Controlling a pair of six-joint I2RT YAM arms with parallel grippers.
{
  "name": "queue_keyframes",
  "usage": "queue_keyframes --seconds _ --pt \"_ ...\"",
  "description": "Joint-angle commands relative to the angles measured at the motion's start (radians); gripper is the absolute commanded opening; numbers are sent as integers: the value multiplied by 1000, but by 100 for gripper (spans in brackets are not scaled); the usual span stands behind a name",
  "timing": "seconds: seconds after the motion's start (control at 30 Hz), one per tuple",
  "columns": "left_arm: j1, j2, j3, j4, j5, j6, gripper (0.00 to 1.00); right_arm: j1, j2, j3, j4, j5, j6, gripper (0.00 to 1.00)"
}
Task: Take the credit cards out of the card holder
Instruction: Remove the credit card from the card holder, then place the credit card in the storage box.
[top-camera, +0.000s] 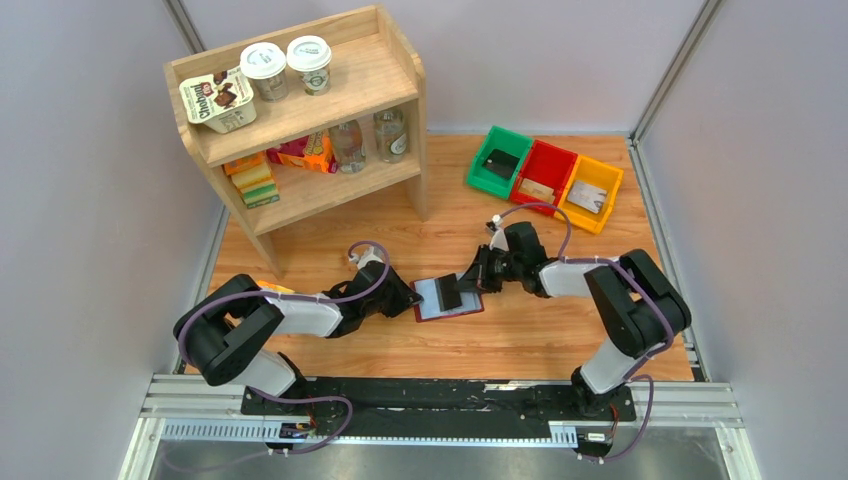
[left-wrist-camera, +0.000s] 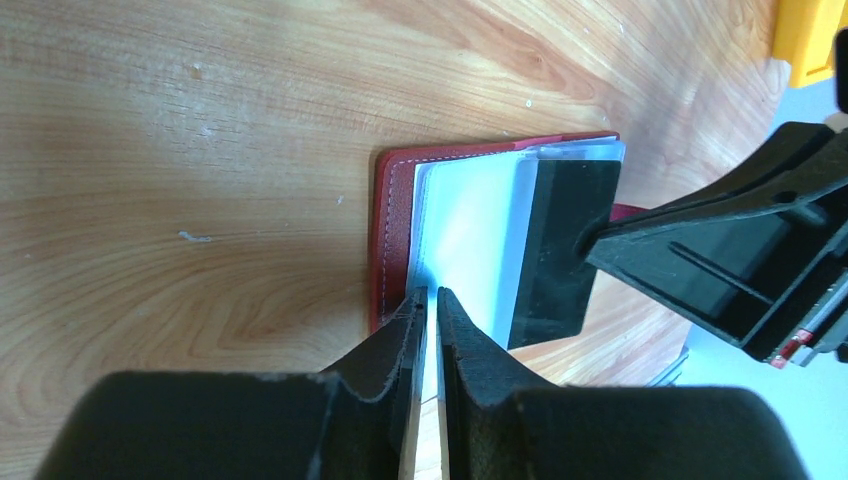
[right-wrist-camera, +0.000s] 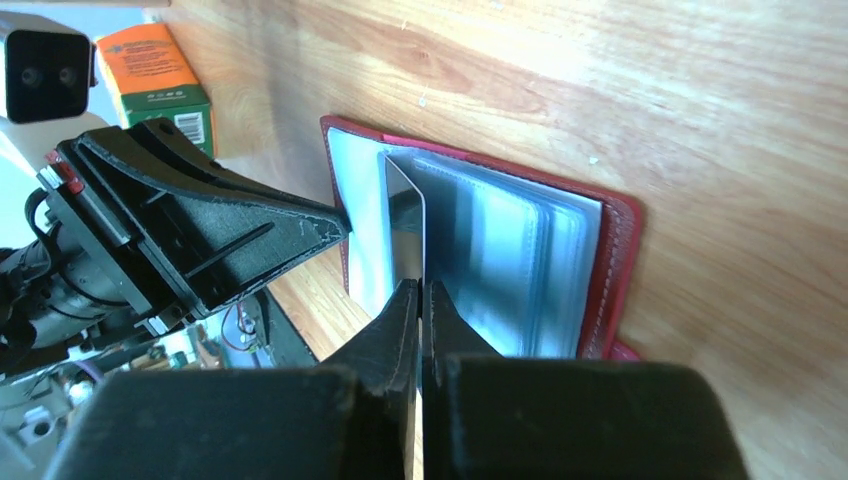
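The maroon card holder (top-camera: 450, 316) lies open on the table between both arms, its grey clear sleeves facing up. My left gripper (top-camera: 412, 298) is shut on the sleeve edge at the holder's left side (left-wrist-camera: 392, 230), pinning it. My right gripper (top-camera: 470, 280) is shut on a black card (top-camera: 450, 293). The card stands partly out of a sleeve. In the left wrist view the black card (left-wrist-camera: 560, 240) sits at the right gripper's tip (left-wrist-camera: 590, 245). In the right wrist view the card (right-wrist-camera: 405, 225) stands edge-on above the holder (right-wrist-camera: 615, 270).
Green (top-camera: 497, 160), red (top-camera: 540, 175) and yellow (top-camera: 592, 190) bins stand at the back right, each with a card inside. A wooden shelf (top-camera: 300, 120) with cups, bottles and boxes stands at the back left. An orange box (right-wrist-camera: 160, 75) lies near the left arm.
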Motion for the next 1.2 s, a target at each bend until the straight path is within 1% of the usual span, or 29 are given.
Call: queue_keyframes --seconds 0.0,0.17,0.23,0.27,0.3,0.33,0.37,0.4,0.47,0.57,0.63,0.67,0.77,0.8,0.83,0.9,0.97,1.03,1.13,1.17 --pt "-5 21 -18 -184 -22 64 18 -8 -87 62 -277 132 -134 0" --pt "-5 -50 19 -250 -56 118 18 -8 -187 107 -483 233 -211 0" --pt "-5 -95 60 -303 -82 156 23 -8 -246 136 -560 268 -245 0" --pt "-5 -116 73 -322 -92 187 27 -8 -260 151 -593 288 -264 0" --pt "-5 -145 102 -371 -114 202 29 -8 -288 168 -630 305 -278 0" --pt "-5 -167 117 -426 -126 233 35 -8 -309 190 -664 319 -298 0" --pt "-5 -207 140 -448 -148 248 38 -6 -325 216 -701 336 -317 0" --pt "-5 -227 157 -498 -157 279 44 -6 -342 243 -738 353 -332 0" --pt "-5 -294 197 -572 -184 332 54 -3 -368 303 -801 397 -376 0" --pt "9 -408 277 -687 -224 441 64 8 -383 407 -874 486 -439 0" --pt "47 -469 324 -768 -209 509 71 15 -376 482 -916 532 -485 0" --pt "88 -492 341 -819 -182 529 73 18 -365 516 -930 555 -524 0" --pt "220 -590 409 -908 -99 638 74 31 -322 637 -968 630 -610 0" --pt "244 -626 426 -958 -68 658 75 35 -302 676 -971 649 -643 0" --pt "292 -640 456 -988 -57 704 76 38 -284 705 -970 699 -672 0" --pt "342 -687 493 -1057 -57 765 76 43 -251 748 -933 752 -743 0" --pt "356 -735 511 -1112 -121 828 76 44 -225 748 -855 785 -856 0" --pt "356 -787 510 -1147 -201 879 76 46 -199 721 -734 822 -961 0" --pt "354 -885 452 -1135 -322 914 76 46 -141 698 -558 871 -1129 0" --pt "356 -900 434 -1122 -339 923 76 44 -112 699 -507 879 -1177 0"
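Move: The black card is already pinched in my right fingers, still partly in its sleeve. The green tray lies about 35 cm ahead of my right hand and 9 cm to its right. The red tray is about 31 cm ahead and 19 cm right. The open card holder's middle is about 4 cm left of my right hand and 2 cm nearer me. From my left hand, that holder is about 8 cm right, and the green tray 38 cm ahead and 22 cm right. I keep my right fingers shut on the black card and draw it rightwards out of the sleeve. Then I lift it about 18 cm and carry it forward towards the green tray, swinging the fingers from pointing left to pointing forward and down. My left hand comes off the holder's left edge, opening wide as it climbs over 20 cm and retreats left. ##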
